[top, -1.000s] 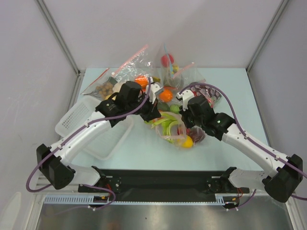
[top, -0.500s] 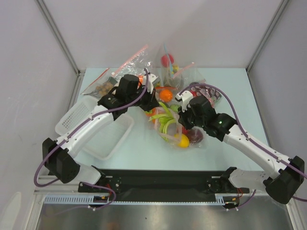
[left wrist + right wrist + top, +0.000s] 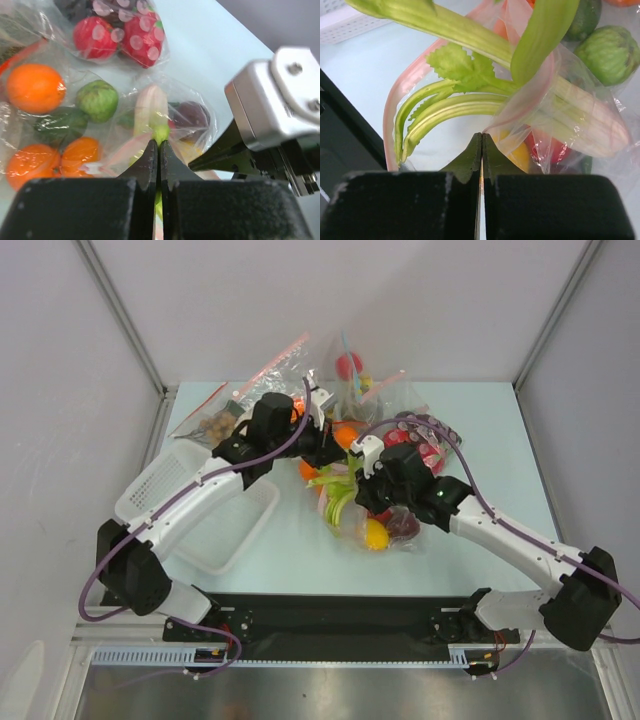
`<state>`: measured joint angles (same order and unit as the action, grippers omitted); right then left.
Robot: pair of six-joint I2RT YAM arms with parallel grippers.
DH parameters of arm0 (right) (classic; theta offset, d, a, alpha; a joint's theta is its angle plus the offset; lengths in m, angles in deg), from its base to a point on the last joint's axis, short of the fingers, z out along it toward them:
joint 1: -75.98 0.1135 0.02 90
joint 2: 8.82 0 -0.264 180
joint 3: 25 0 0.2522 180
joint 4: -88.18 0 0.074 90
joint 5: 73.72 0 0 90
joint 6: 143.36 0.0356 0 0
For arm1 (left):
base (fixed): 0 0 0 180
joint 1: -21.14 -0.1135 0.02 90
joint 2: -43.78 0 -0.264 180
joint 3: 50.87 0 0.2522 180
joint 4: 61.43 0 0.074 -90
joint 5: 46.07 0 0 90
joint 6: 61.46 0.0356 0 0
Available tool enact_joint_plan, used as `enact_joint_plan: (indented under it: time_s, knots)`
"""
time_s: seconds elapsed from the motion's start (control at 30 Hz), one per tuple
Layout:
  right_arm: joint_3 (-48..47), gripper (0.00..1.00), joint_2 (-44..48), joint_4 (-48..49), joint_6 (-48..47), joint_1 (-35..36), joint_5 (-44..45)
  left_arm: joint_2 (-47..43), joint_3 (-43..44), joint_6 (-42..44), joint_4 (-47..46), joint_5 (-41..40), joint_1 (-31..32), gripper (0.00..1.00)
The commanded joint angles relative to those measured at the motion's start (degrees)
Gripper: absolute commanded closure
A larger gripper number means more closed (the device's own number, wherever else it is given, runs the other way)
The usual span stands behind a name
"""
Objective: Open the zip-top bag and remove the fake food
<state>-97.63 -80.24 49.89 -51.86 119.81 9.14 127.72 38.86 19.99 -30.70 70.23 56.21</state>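
The zip-top bag [image 3: 352, 523] lies crumpled at mid-table, and its pale pink strip [image 3: 390, 115] curves round in a loop. Long green-and-white stalks of the fake food [image 3: 450, 107] stick out of the mouth. A yellow lemon [image 3: 375, 533] and a dark red apple [image 3: 404, 525] sit inside. My left gripper [image 3: 325, 447] is shut on a green stalk of the fake food. My right gripper [image 3: 364, 487] is shut on the near clear plastic [image 3: 482, 136]. The two grippers stand close together.
A white slotted basket [image 3: 165, 490] sits to the left. Behind the grippers lie more clear bags: brown balls [image 3: 215, 423], a red ball [image 3: 348, 365], spotted red strawberries [image 3: 137, 37]. Oranges [image 3: 35, 87] and a green fruit [image 3: 97, 100] lie in plastic beside them.
The left gripper has moved toward the far side and the right gripper has shifted left. The bag has been dragged slightly left with them, its mouth spreading round the stalks.
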Motion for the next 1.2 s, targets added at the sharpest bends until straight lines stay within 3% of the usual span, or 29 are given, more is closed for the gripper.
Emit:
enact_joint_plan:
  time_s: [0.0, 0.3, 0.4, 0.57, 0.63, 0.8, 1.17]
  knots:
    - [0.34, 1.0, -1.44, 1.68, 1.66, 0.55, 3.0, -1.94, -3.88, 0.38, -4.41, 4.1, 1.04, 1.0]
    - [1.21, 1.0, -3.03, 5.46, 8.52, 0.37, 8.98, -3.35, -10.3, 2.49, 0.42, -0.28, 6.06, 0.98]
    - [1.3, 1.0, -2.59, 5.64, 9.05, 0.29, 9.51, -3.34, -11.53, 3.37, 2.88, -5.2, 6.59, 0.91]
    - [2.0, 1.0, -1.97, 5.9, 9.14, 0.2, 9.25, -3.43, -12.95, 3.46, 5.17, -13.71, 7.73, 0.72]
    - [2.09, 1.0, -1.8, 6.08, 9.23, 0.2, 8.9, -3.35, -13.03, 3.72, 5.09, -14.61, 8.61, 0.63]
    - [2.01, 1.0, -1.27, 6.17, 9.14, 0.2, 7.93, -0.89, -11.72, 3.98, 7.63, -17.6, 10.01, 0.5]
    - [2.97, 1.0, -0.21, 6.96, 9.05, 0.2, 7.75, 3.77, -10.05, 4.69, 8.95, -17.86, 12.3, 0.42]
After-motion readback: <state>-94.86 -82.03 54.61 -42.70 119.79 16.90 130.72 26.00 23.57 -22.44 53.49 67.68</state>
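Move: Behind and below the raised, shut left hand, the celery tops stick out in the bag's mouth, about 7 cm back, 2 cm left and 13 cm down. The bag rim pinched by the right hand is some 6 cm back, 4 cm right and 8 cm below; the lemon lies about 9 cm back, 5 cm right and 23 cm down. From the right hand, those tops are roughly 6 cm left, 1 cm back and 5 cm lower. Sinking some 15 cm and drawing back about 6 cm, the left hand comes down to the celery tops in the bag's mouth, its fingers tipping about 25 degrees more steeply down and opening a little over halfway around a stalk. The right hand keeps its pinch on the rim, easing slightly forward and down and turning a little clockwise. ##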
